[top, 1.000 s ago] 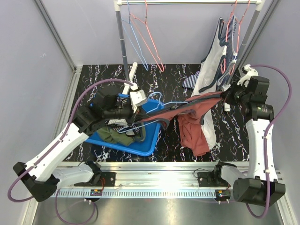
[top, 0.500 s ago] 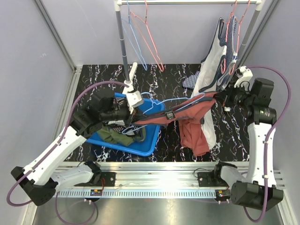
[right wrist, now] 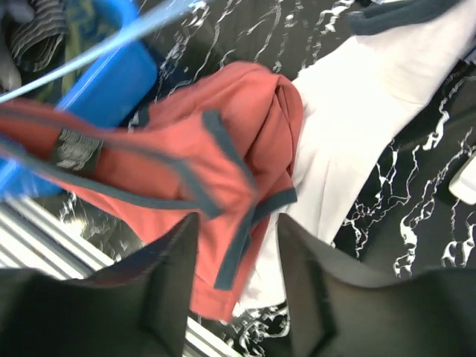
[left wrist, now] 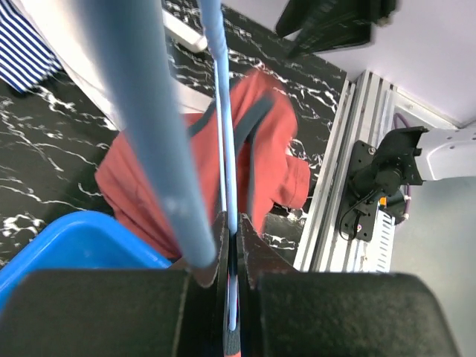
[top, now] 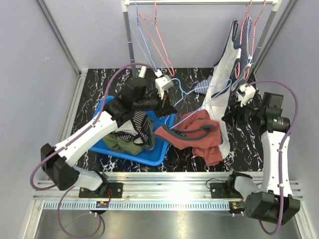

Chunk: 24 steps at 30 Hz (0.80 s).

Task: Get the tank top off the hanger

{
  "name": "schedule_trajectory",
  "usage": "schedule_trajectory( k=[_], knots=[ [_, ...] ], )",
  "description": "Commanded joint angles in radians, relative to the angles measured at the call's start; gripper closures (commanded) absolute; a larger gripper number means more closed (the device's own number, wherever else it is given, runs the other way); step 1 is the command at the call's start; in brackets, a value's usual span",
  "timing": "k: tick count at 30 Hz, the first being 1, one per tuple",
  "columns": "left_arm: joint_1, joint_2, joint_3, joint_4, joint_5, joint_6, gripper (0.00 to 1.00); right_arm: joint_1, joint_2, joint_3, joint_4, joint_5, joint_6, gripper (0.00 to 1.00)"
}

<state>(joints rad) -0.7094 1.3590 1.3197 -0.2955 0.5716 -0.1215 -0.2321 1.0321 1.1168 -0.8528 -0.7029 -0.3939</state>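
Note:
The red tank top [top: 199,134] with dark trim lies slumped on the black table, its left edge over the corner of the blue bin [top: 152,158]. My left gripper [top: 171,105] is raised above the bin, shut on the wire of the light blue hanger [top: 215,92]; the wire [left wrist: 227,149] runs straight out from the shut jaws [left wrist: 234,223]. The hanger's lower wire reaches down to the top's left edge; whether it is still threaded through, I cannot tell. My right gripper [top: 228,117] hangs open beside the top, which shows loose under the spread jaws [right wrist: 238,223].
The bin holds several crumpled garments [top: 132,132]. A white garment [right wrist: 357,119] lies under the red top's right side. At the back a rail [top: 199,2] carries bare hangers [top: 154,35] and hung clothes [top: 234,55]. A metal rail [top: 164,186] edges the front.
My right gripper let go of the tank top and opened; the stretched top dropped in a heap on the table. My left arm swung the hanger back to the right.

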Motion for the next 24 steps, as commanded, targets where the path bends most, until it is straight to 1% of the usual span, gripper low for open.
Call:
schedule_trajectory(
  k=[1,3,5,7,8,9,10,11,12,14,16,18,19,22,24],
  knots=[
    [-0.018,0.031,0.127,-0.066,0.013,0.035,1.0,-0.006,-0.049,0.038,-0.123,-0.069,-0.226,0.45],
    [-0.018,0.051,0.139,-0.125,0.005,0.063,1.0,-0.004,-0.056,0.061,-0.172,-0.122,-0.295,0.38],
    [-0.018,0.057,0.145,-0.166,-0.004,0.105,1.0,-0.004,-0.058,0.078,-0.224,-0.161,-0.362,0.34],
    [-0.018,0.061,0.154,-0.191,-0.001,0.15,1.0,-0.004,-0.044,0.115,-0.277,-0.231,-0.439,0.33],
    [-0.019,0.061,0.157,-0.223,0.007,0.169,1.0,-0.006,-0.04,0.13,-0.36,-0.259,-0.553,0.33],
    [-0.022,0.063,0.162,-0.243,0.011,0.19,1.0,-0.004,-0.024,0.162,-0.412,-0.324,-0.632,0.33],
    [-0.025,0.066,0.177,-0.266,0.008,0.236,1.0,-0.006,-0.018,0.178,-0.467,-0.355,-0.717,0.33],
    [-0.033,0.066,0.184,-0.313,0.005,0.261,1.0,-0.004,-0.012,0.19,-0.579,-0.384,-0.897,0.33],
    [-0.036,0.068,0.191,-0.338,-0.001,0.288,1.0,-0.004,-0.006,0.213,-0.632,-0.43,-0.989,0.32],
    [-0.048,0.071,0.21,-0.411,-0.024,0.359,1.0,-0.004,0.005,0.236,-0.71,-0.461,-1.124,0.31],
    [-0.058,0.066,0.217,-0.451,-0.045,0.426,1.0,-0.004,0.046,0.294,-0.755,-0.49,-1.166,0.31],
    [-0.068,0.055,0.21,-0.494,-0.075,0.471,1.0,-0.003,0.08,0.334,-0.784,-0.506,-1.159,0.31],
    [-0.077,0.049,0.205,-0.505,-0.094,0.503,1.0,-0.003,0.08,0.336,-0.784,-0.507,-1.163,0.31],
    [-0.084,0.025,0.19,-0.504,-0.093,0.554,1.0,0.007,0.072,0.305,-0.784,-0.5,-1.201,0.29],
    [-0.091,0.008,0.184,-0.492,-0.092,0.583,1.0,0.037,0.08,0.282,-0.784,-0.472,-1.18,0.27]
  ],
)
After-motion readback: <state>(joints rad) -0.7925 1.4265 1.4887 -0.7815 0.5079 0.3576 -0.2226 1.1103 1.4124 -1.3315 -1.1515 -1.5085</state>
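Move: The hanger's free right end is above the empty right hand: some 6 cm ahead, 1 cm left and 17 cm up. The red tank top sags 16 cm left of that hand, 6 cm back and 13 cm down, while the white top hangs 6 cm ahead, 3 cm left and 8 cm down. From the left hand, which is holding the hanger, the blue tub lies 18 cm left, 2 cm ahead, 27 cm below. The hanger, still pinched in the left hand with the red tank top on it, is lowered about 5 cm and drawn back and leftward towards the tub, its free end tipped down and swung clockwise. The right hand draws back and left, then climbs to about 8 cm higher, swinging some 45 degrees counter-clockwise and levelling its fingers as they open wider around the hanger's free end. ##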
